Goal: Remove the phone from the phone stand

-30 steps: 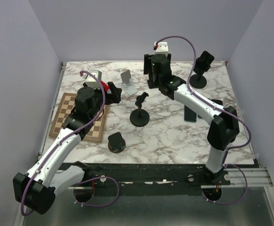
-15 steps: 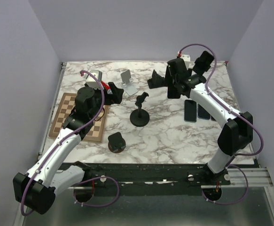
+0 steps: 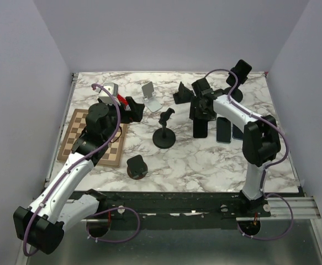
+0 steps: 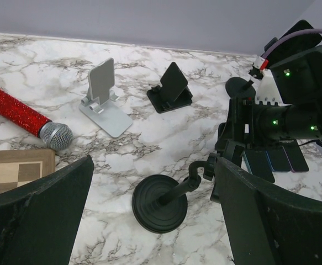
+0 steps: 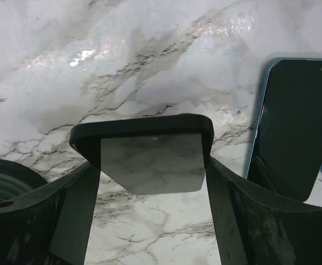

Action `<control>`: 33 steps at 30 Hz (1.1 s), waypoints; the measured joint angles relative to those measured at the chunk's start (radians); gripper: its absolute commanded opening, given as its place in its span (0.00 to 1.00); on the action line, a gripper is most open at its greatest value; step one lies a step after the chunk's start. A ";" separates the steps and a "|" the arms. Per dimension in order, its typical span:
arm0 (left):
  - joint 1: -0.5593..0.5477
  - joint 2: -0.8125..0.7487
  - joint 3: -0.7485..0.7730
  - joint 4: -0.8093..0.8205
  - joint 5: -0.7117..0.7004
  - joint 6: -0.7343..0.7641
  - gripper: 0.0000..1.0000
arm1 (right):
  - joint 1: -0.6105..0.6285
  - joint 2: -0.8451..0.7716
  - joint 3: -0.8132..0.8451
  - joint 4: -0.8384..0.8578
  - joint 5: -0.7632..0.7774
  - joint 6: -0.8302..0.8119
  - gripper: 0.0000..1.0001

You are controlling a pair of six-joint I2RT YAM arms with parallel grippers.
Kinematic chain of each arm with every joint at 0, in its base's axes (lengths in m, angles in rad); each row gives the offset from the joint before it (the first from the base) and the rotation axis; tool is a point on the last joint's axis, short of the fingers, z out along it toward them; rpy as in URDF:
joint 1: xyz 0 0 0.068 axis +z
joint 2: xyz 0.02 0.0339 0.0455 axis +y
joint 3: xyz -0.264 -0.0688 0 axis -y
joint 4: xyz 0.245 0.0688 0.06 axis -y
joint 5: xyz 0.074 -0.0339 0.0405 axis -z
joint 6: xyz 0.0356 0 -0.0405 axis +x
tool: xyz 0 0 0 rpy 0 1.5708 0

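A black phone hangs upright in my right gripper, just over the marble table. In the right wrist view both fingers press the edges of the phone, whose glossy face mirrors the marble, so the right gripper is shut on it. The black folding phone stand behind it stands empty, and the left wrist view also shows this stand. My left gripper is open and empty, and in its own view the left gripper hovers over a gooseneck stand.
Three more phones lie flat right of the held one, the nearest close to my right finger. A silver stand, the gooseneck stand, a round-based holder, a red microphone and a chessboard stand around.
My right gripper left the black folding stand with the phone, swung right, then came forward and down beside the flat phones. The left arm has hardly moved.
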 measured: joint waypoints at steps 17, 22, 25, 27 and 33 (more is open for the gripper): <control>-0.006 -0.004 0.000 -0.003 0.000 0.001 0.98 | -0.110 0.090 -0.066 0.024 -0.077 0.003 0.01; -0.006 -0.004 0.000 -0.003 0.000 0.001 0.98 | -0.111 0.108 -0.071 0.040 -0.076 0.004 0.01; -0.006 -0.004 0.000 -0.004 0.000 0.001 0.98 | -0.111 0.109 -0.076 0.047 -0.067 0.003 0.01; -0.006 -0.004 0.000 -0.004 0.000 0.001 0.98 | -0.111 0.109 -0.079 0.057 -0.052 0.003 0.02; -0.006 -0.003 0.000 -0.004 0.000 0.001 0.98 | -0.111 0.106 -0.090 0.079 -0.019 0.003 0.10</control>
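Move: The right hand already pinches a phone steeply upright by its long sides. The bare place for it is about 5 cm to this hand's right, level with it fore and aft, some 7 cm below. The teal phone lies 8 cm beyond that place to the right. The round-based stand is 16 cm left of the hand and 4 cm back, the folding black stand about 19 cm ahead and 6 cm left. From the left hand, the bare place is some 28 cm right, 9 cm ahead and 28 cm below. Setting the held phone down onto the marble beside the teal phone, the right hand sinks about 6.5 cm while drifting some 5 cm to the right; the descent ends first, and the last slide is level. The wrist tips the fingers nearer to straight down by under ten degrees, and they keep their pinch on the phone's sides. ##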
